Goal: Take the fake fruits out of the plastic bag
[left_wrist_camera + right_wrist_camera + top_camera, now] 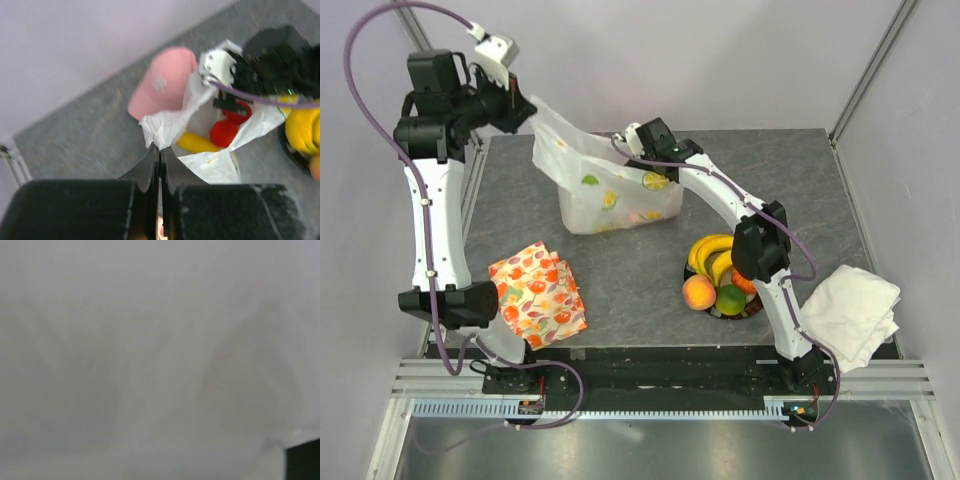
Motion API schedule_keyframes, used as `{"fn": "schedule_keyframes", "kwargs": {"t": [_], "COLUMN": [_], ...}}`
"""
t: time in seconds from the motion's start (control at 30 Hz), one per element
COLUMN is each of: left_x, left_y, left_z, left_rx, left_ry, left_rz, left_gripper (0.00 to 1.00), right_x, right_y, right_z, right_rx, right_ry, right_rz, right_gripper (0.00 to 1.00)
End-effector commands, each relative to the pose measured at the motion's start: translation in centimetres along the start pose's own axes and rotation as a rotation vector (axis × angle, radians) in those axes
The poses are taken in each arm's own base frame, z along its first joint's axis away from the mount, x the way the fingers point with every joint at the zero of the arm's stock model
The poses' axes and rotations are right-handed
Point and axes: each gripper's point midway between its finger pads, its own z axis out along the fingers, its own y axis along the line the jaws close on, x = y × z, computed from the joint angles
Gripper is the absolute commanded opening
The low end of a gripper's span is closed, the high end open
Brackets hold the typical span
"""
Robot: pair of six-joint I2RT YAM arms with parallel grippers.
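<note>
The white plastic bag [610,195] stands at the back of the table, and its handle [162,127] is pulled up to the left. My left gripper [160,147] is shut on that handle, up at the back left [525,108]. Inside the open bag lie a yellow banana [197,143] and two red round fruits [224,132]. My right gripper [227,102] reaches down into the bag's mouth [632,150]. Its fingers are hidden, and the right wrist view shows only blurred white plastic. More fake fruits, bananas [712,255], a peach [698,292] and a lime [730,299], sit in a black bowl [720,314].
A pink cap [162,85] lies behind the bag. An orange-flowered cloth [538,293] lies at the front left. A folded white cloth [855,310] overhangs the table's right edge. The bowl stands just left of the right arm.
</note>
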Motion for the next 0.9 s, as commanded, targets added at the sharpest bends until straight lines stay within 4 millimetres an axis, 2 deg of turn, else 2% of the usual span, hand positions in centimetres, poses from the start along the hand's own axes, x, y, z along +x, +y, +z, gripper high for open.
{"fn": "schedule_keyframes", "kwargs": {"t": [0.0, 0.03, 0.07, 0.1, 0.13, 0.17, 0.2, 0.23, 0.27, 0.3, 0.33, 0.37, 0.4, 0.43, 0.47, 0.5, 0.53, 0.6, 0.67, 0.8, 0.87], "left_x": [-10.1, -10.9, -10.6, -11.0, -10.6, -7.8, -6.3, -5.4, -0.1, 1.5, 7.4, 10.0, 12.6, 16.8, 18.7, 20.2, 22.4, 23.4, 23.3, 21.2, 19.2], "left_y": [0.1, -0.6, -1.1, -2.3, -2.9, -2.9, -3.6, -5.3, -5.5, -7.4, -8.7, -9.7, -10.2, -12.0, -12.0, -13.1, -13.9, -14.2, -14.5, -14.7, -14.6], "left_z": [-4.2, -4.8, -4.7, -6.0, -6.2, -4.8, -4.8, -6.7, -4.9, -6.6, -5.9, -6.4, -6.8, -8.4, -9.0, -9.4, -10.2, -10.6, -10.6, -9.7, -9.5], "left_rx": [-0.084, -0.067, -0.040, -0.023, -0.009, 0.016, 0.036, 0.039, 0.077, 0.087, 0.140, 0.164, 0.173, 0.200, 0.195, 0.226, 0.243, 0.235, 0.233, 0.227, 0.212], "left_ry": [-0.275, -0.300, -0.298, -0.320, -0.315, -0.247, -0.222, -0.220, -0.111, -0.102, 0.030, 0.088, 0.149, 0.242, 0.291, 0.325, 0.379, 0.405, 0.396, 0.320, 0.266], "left_rz": [0.106, 0.131, 0.143, 0.174, 0.182, 0.141, 0.153, 0.174, 0.141, 0.168, 0.103, 0.104, 0.150, 0.119, 0.158, 0.177, 0.161, 0.145, 0.107, 0.032, 0.009], "left_gripper": [0.02, 0.02, 0.02, 0.02, 0.02, 0.02, 0.01, 0.02, 0.02, 0.02, 0.02, 0.02, 0.02, 0.02, 0.02, 0.02, 0.02, 0.02, 0.01, 0.02, 0.02], "right_x": [-9.5, -10.4, -11.4, -12.1, -12.5, -11.3, -11.0, -10.1, -7.2, -5.9, -1.6, 0.2, 0.9, 5.3, 6.4, 7.6, 10.3, 11.3, 11.1, 7.5, 5.5], "right_y": [-3.8, -4.2, -4.5, -4.5, -3.5, -2.5, -1.6, -0.2, 2.1, 3.9, 7.1, 8.9, 11.0, 13.3, 14.3, 16.0, 17.0, 17.9, 17.8, 16.2, 14.9], "right_z": [-7.1, -7.9, -9.0, -10.2, -10.7, -9.9, -10.8, -10.5, -9.6, -9.4, -7.7, -7.6, -9.1, -8.3, -9.2, -9.6, -9.3, -9.7, -9.8, -9.9, -9.8], "right_rx": [0.134, 0.142, 0.138, 0.124, 0.071, 0.035, -0.007, -0.052, -0.127, -0.157, -0.234, -0.275, -0.310, -0.356, -0.376, -0.400, -0.419, -0.436, -0.426, -0.348, -0.282], "right_ry": [-0.295, -0.325, -0.364, -0.391, -0.413, -0.382, -0.387, -0.366, -0.302, -0.270, -0.170, -0.136, -0.143, -0.050, -0.048, -0.034, 0.020, 0.032, 0.028, -0.056, -0.104], "right_rz": [0.045, 0.055, 0.063, 0.059, 0.043, 0.031, 0.019, 0.004, -0.019, -0.040, -0.068, -0.086, -0.112, -0.138, -0.152, -0.180, -0.194, -0.196, -0.187, -0.175, -0.185], "right_gripper": [0.85, 0.85, 0.86, 0.86, 0.86, 0.86, 0.86, 0.85, 0.85, 0.84, 0.84, 0.84, 0.84, 0.84, 0.84, 0.84, 0.84, 0.84, 0.85, 0.84, 0.84]}}
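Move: The left fingers already hold the bag's corner high up; the floral cloth lies roughly 30 cm back, 8 cm left and 41 cm below, and the red fruits about 9 cm back, 13 cm right and 38 cm below. From the open right gripper, inside the bag, those fruits lie some 5 cm back, 2 cm left, 8 cm down; the pink cap 6 cm ahead, 2 cm left, and the plate 21 cm back, 19 cm right, both roughly 10 cm lower. Up and then sharply back and down, both hands whip the bag together: each first rises 8 to 11 cm, fingers tipping up. The left then sweeps back and down some 25 cm each way, keeping its pinch on the corner; the right, still open inside the bag, swings back about 27 cm and down 20. Both end tipped some 20 degrees further down than at the start, the left turned clockwise, the right counter-clockwise. ##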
